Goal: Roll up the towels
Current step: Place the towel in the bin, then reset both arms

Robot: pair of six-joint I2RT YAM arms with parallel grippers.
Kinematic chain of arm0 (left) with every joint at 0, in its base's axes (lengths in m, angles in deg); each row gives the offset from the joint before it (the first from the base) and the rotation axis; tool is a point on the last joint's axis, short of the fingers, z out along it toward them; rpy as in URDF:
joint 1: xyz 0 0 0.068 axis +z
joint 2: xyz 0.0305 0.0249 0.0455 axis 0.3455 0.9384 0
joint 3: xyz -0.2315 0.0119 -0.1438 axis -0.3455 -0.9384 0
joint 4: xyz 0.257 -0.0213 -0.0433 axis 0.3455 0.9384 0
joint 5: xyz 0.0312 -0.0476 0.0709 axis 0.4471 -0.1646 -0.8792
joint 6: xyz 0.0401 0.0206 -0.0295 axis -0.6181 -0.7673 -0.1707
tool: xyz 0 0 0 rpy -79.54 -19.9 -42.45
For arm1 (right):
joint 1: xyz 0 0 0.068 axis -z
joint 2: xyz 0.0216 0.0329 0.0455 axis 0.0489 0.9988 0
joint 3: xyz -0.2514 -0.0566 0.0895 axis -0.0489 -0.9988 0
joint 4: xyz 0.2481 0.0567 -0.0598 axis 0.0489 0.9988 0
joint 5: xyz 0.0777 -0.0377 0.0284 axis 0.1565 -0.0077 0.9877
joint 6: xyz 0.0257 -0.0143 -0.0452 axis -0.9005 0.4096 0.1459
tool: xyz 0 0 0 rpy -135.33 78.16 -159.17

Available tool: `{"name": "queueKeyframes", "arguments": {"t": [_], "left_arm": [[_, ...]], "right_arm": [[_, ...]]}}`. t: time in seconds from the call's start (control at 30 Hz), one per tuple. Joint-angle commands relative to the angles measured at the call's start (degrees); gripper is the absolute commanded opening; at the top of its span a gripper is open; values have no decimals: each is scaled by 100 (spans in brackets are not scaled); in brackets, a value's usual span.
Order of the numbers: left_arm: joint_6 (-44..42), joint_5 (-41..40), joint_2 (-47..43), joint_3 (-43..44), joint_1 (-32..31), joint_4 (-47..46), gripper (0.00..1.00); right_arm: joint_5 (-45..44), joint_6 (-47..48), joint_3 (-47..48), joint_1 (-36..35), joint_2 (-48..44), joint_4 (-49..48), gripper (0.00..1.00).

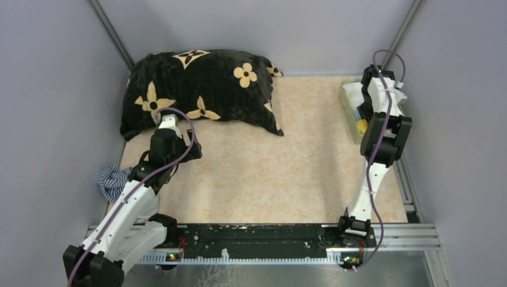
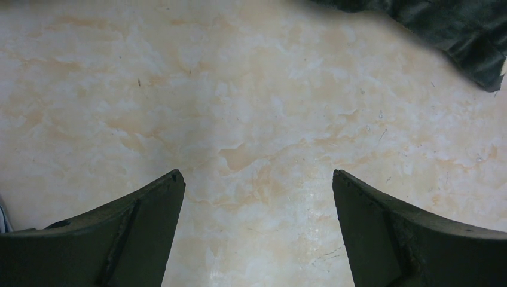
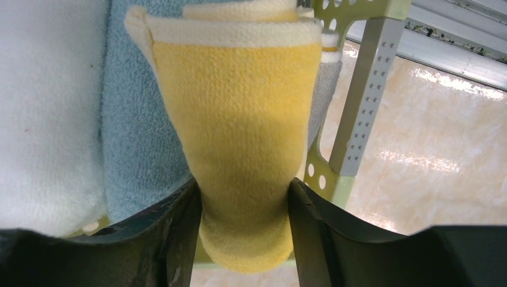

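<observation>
A rolled yellow towel (image 3: 239, 107) stands in the pale green basket (image 3: 359, 89), and my right gripper (image 3: 242, 185) is opening around its lower end, both fingers at its sides. Beside it lies a light blue towel (image 3: 134, 131), with a strip of grey towel (image 3: 327, 84) behind it. From above, the right gripper (image 1: 366, 116) points down into the basket (image 1: 348, 95) at the table's far right, where a bit of yellow towel (image 1: 362, 127) shows. My left gripper (image 2: 257, 174) hangs open over bare table, just in front of the cushion, with nothing between its fingers.
A big black cushion with cream flowers (image 1: 197, 89) fills the back left; its corner (image 2: 460, 30) shows in the left wrist view. A blue-and-white striped cloth (image 1: 113, 179) hangs at the table's left edge. A white cloth (image 3: 48, 119) lies in the basket too.
</observation>
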Motion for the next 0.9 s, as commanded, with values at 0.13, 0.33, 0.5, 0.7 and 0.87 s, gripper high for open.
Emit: {"name": "queueKeyframes", "arguments": {"t": [0.13, 0.33, 0.5, 0.7, 0.87], "left_arm": [[9, 120, -160, -95, -32, -180, 98], [16, 114, -173, -85, -42, -148, 99], [-51, 15, -201, 19, -41, -85, 99], [4, -81, -287, 454, -27, 243, 100], [67, -100, -530, 694, -26, 311, 100]], "right_arm": [[132, -194, 321, -26, -832, 247, 59], [271, -41, 316, -30, -1007, 234, 60], [499, 659, -274, -23, -1964, -555, 70], [894, 1789, -2224, -13, -4154, -2145, 92], [1429, 2416, -3574, -7, -5907, -3096, 99]]}}
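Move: The yellow towel lies at the right hand's fingertips, its middle about 2 cm to the right and 2 cm below, level in reach. The blue towel is next to it, about 5 cm farther out and 2 cm right; the white towel is some 9 cm out and 3 cm right. The bin's middle is about 5 cm ahead, 4 cm right and 5 cm below. From the left hand, the yellow towel is roughly 14 cm ahead, 67 cm right and 10 cm down. Coming free of the yellow towel they straddle, the right fingers go from half to wide open as the hand rises, slowly at first, then fast, about 18 cm in all. Late on it also backs about 7 cm towards the base with some drift left, the fingertips swinging forward and up some 35 degrees. The idle left hand lifts about 3 cm at the end. ##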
